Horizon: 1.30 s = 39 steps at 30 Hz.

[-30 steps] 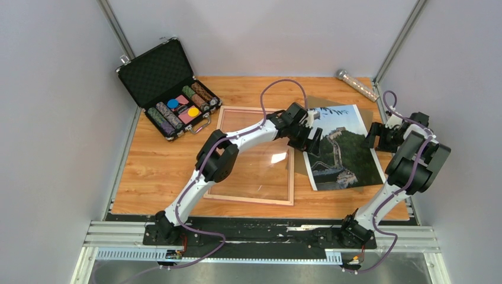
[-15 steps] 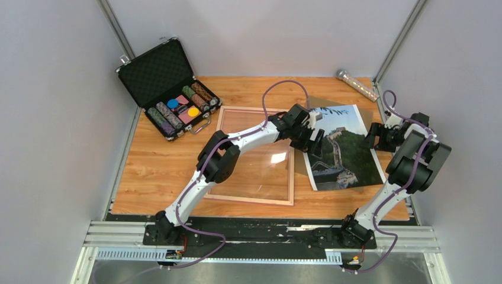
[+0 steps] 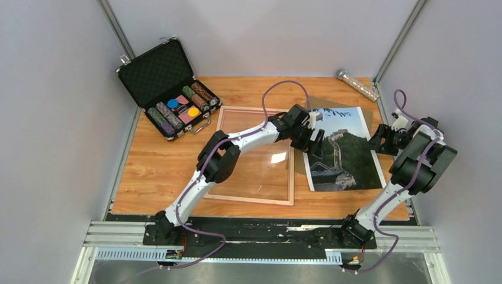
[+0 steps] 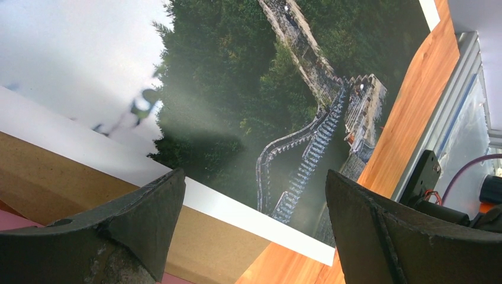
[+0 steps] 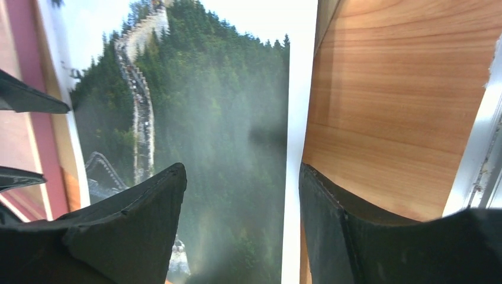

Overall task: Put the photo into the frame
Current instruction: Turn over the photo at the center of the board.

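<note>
The photo (image 3: pixel 343 148) of the Great Wall lies flat on the table, right of the frame (image 3: pixel 228 127), which lies with its clear pane up. My left gripper (image 3: pixel 312 141) hangs wide open over the photo's left edge (image 4: pixel 237 89), above the white border and the brown backing board (image 4: pixel 77 177) beneath; the left gripper (image 4: pixel 254 177) holds nothing. My right gripper (image 3: pixel 379 139) is at the photo's right edge. In the right wrist view, the right gripper (image 5: pixel 241 171) stands open, one finger over the photo (image 5: pixel 219 118) and one over bare wood.
An open black case (image 3: pixel 171 89) with poker chips sits at the back left. A metallic cylinder (image 3: pixel 357 84) lies in the back right corner. The brown backing board (image 3: pixel 322 102) pokes out behind the photo. The enclosure's grey walls stand close on both sides.
My right arm has shifted a little to the right and its jaws have narrowed somewhat. The photo's near end has turned slightly. The left arm has barely moved.
</note>
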### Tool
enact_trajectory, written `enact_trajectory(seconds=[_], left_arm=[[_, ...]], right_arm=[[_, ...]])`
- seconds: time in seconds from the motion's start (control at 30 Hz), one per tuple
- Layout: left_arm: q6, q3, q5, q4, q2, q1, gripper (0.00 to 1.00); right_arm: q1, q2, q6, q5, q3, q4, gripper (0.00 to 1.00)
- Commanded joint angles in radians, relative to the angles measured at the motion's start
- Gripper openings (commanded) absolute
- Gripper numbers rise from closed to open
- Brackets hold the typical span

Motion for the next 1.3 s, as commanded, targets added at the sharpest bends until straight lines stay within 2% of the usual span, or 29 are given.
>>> enact_trajectory(seconds=[0.0, 0.5, 0.73, 0.87, 0.93, 1.07, 1.27], left_arm=[[0.002, -0.034, -0.006, -0.036, 0.06, -0.029, 0.96], [0.008, -0.032, -0.009, -0.037, 0.067, -0.031, 0.96], [0.016, -0.028, -0.01, -0.039, 0.065, -0.031, 0.96], [0.016, -0.028, -0.01, -0.039, 0.062, -0.032, 0.96], [0.018, -0.029, -0.011, -0.041, 0.059, -0.031, 0.96], [0.021, -0.018, -0.014, -0.045, 0.05, -0.032, 0.96], [0.027, 0.003, -0.017, -0.06, 0.023, -0.032, 0.97]], right_arm=[[-0.008, -0.003, -0.034, -0.127, 0.051, -0.126, 0.67], [-0.014, 0.024, -0.105, -0.136, 0.059, -0.178, 0.63], [-0.014, 0.052, -0.122, -0.2, 0.048, -0.205, 0.55], [-0.012, 0.056, -0.115, -0.22, 0.042, -0.206, 0.47], [-0.012, 0.04, -0.112, -0.226, 0.037, -0.206, 0.4], [-0.012, -0.024, -0.096, -0.236, 0.035, -0.206, 0.26], [-0.01, -0.136, -0.042, -0.231, 0.039, -0.199, 0.11]])
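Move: The photo's right edge runs between my right hand's open fingers, level with them and about 1 cm below; its middle is some 11 cm left and 2 cm back. The cardboard sheet under it centres about 14 cm left and 2 cm ahead, and the glitter tube lies roughly 22 cm ahead, 6 cm left. From my left hand the photo's middle is about 10 cm right, 1 cm back and 2 cm below. With my right hand I work about 3.5 cm left along with the photo's right edge, drifting slightly back, rising, dipping, and rolling some 10 degrees so its left side comes up. I then shut the fingers, pinching that edge, and raise it at the end to about 3 cm above where I began. My left hand stays still and open over the photo's left side, seeming to steady it. ##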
